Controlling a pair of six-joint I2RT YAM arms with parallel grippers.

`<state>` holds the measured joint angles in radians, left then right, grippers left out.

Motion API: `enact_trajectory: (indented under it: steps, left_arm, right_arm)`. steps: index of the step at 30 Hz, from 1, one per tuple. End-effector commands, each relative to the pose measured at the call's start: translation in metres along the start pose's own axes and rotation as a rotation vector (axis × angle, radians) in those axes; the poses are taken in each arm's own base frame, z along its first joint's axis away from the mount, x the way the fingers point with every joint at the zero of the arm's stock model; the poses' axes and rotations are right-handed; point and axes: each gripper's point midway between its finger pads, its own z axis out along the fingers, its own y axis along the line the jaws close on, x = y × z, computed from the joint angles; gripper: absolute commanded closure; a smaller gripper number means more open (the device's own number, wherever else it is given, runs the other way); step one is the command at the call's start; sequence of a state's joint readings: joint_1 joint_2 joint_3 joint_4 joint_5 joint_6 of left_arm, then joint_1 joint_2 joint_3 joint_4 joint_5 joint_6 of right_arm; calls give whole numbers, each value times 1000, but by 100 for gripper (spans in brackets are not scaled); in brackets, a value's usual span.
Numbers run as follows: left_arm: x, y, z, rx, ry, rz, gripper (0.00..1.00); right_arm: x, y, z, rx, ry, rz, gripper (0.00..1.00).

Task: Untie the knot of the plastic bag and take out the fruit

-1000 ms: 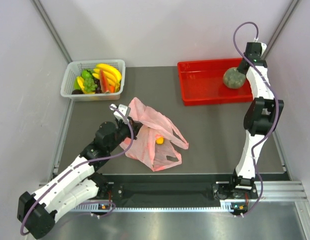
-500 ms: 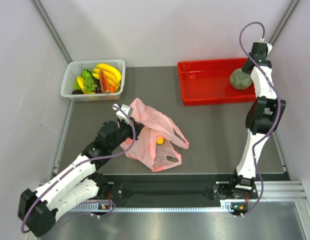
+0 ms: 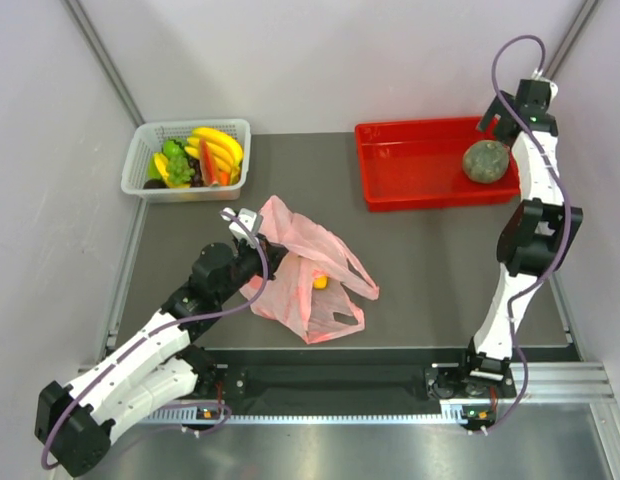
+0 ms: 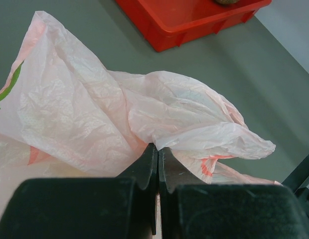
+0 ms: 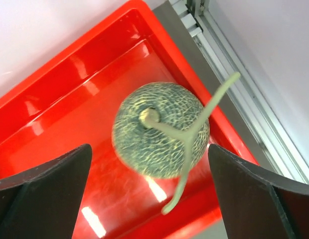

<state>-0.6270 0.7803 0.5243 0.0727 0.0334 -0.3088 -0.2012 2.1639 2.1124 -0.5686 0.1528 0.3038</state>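
Note:
The pink plastic bag (image 3: 310,275) lies crumpled at mid-table, and no knot shows in it. One loop handle (image 3: 340,318) lies loose at its near edge. A small yellow-orange fruit (image 3: 319,281) shows inside the bag. My left gripper (image 3: 273,262) is shut on a fold of the bag's left side; in the left wrist view its jaws (image 4: 158,148) pinch the film (image 4: 84,104). The green melon (image 3: 486,161) sits in the red tray (image 3: 410,190). My right gripper (image 5: 148,149) is open above the melon (image 5: 161,129), with the fingers apart from it.
A white basket (image 3: 145,140) at the back left holds large bananas, green grapes and red-orange slices. The red tray stands at the back right, close to the right wall and rail. The tray (image 4: 189,17) also shows in the left wrist view, beyond the bag.
My right arm has swung to the back right. The melon has shifted right inside the tray, toward its right end. My left gripper still holds the bag in the same place.

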Motion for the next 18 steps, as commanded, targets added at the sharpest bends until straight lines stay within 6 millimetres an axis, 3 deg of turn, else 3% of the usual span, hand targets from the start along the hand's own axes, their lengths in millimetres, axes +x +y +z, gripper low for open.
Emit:
enact_trajectory:
  steps: [1,3,4,6,7,8,9,10,11,12,13,14,15,17,18]
  left_arm:
    - [-16,-5,0,18,-63,-13,100]
    - [-16,-4,1,12,-68,-19,100]
    - [-15,-1,1,1,-72,-23,100]
    - [-14,0,2,-3,-75,-26,100]
    - [-13,0,3,-4,-72,-25,100]
    - [-16,7,2,-46,-86,-28,100]
    - [-17,9,2,-54,-88,-28,100]
    - [-19,10,1,-64,-96,-28,100]
    - [-19,12,1,-73,-98,-27,100]
    - [-20,15,1,-90,-104,-29,100]
    - [-20,16,1,-97,-104,-31,100]
    - [-22,16,1,-101,-111,-36,100]
    - [-20,19,1,-114,-111,-39,100]
    - [-22,20,2,-120,-119,-49,100]
    - [-21,21,3,-125,-115,-52,100]
  right_arm:
    - [-78,12,-99,-111,-194,54,0]
    - [-67,23,-119,-194,-152,50,0]
    - [-67,33,-145,-255,-150,28,0]
    - [-42,45,-164,-338,-87,-7,0]
    - [-42,54,-194,-383,-107,-31,0]
    - [-17,57,-197,-412,-58,-55,0]
    - [-6,72,-213,-475,-48,-91,4]
    - [-4,79,-244,-536,-79,-129,6]
    - [20,81,-250,-549,-40,-172,8]
    - [37,99,-268,-612,-24,-214,14]
    - [46,110,-302,-688,-52,-255,17]
    - [77,115,-309,-739,2,-293,20]
    - [95,131,-346,-847,-6,-338,34]
    - [143,139,-366,-953,67,-405,46]
    - [167,150,-388,-1025,98,-452,67]
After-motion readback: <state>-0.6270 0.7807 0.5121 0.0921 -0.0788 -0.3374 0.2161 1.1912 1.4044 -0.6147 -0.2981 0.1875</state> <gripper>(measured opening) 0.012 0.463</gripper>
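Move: The yellow fruit in the open mouth of the pink bag lies about 34 cm back and 43 cm to the left of the empty right hand, some 16 cm lower. The melon just set in the red box is nearly under that hand, roughly 3 cm back, 2 cm left and 13 cm down; the box's middle is some 14 cm left and 3 cm back. From the left hand, already pinching the bag, the fruit is about 8 cm right, 2 cm back and 17 cm below. The right hand leaves the melon and sweeps, ever faster, left and back towards the yellow fruit in the bag, about 27 cm left and 25 cm back, first climbing some 15 cm and then starting to sink, while it turns about 50 degrees counter-clockwise and, from midway, closes its wide-open fingers to roughly half. The left hand keeps the bag's edge pinched in its shut fingers and late on eases a couple of centimetres forward and left with a slight counter-clockwise turn. ##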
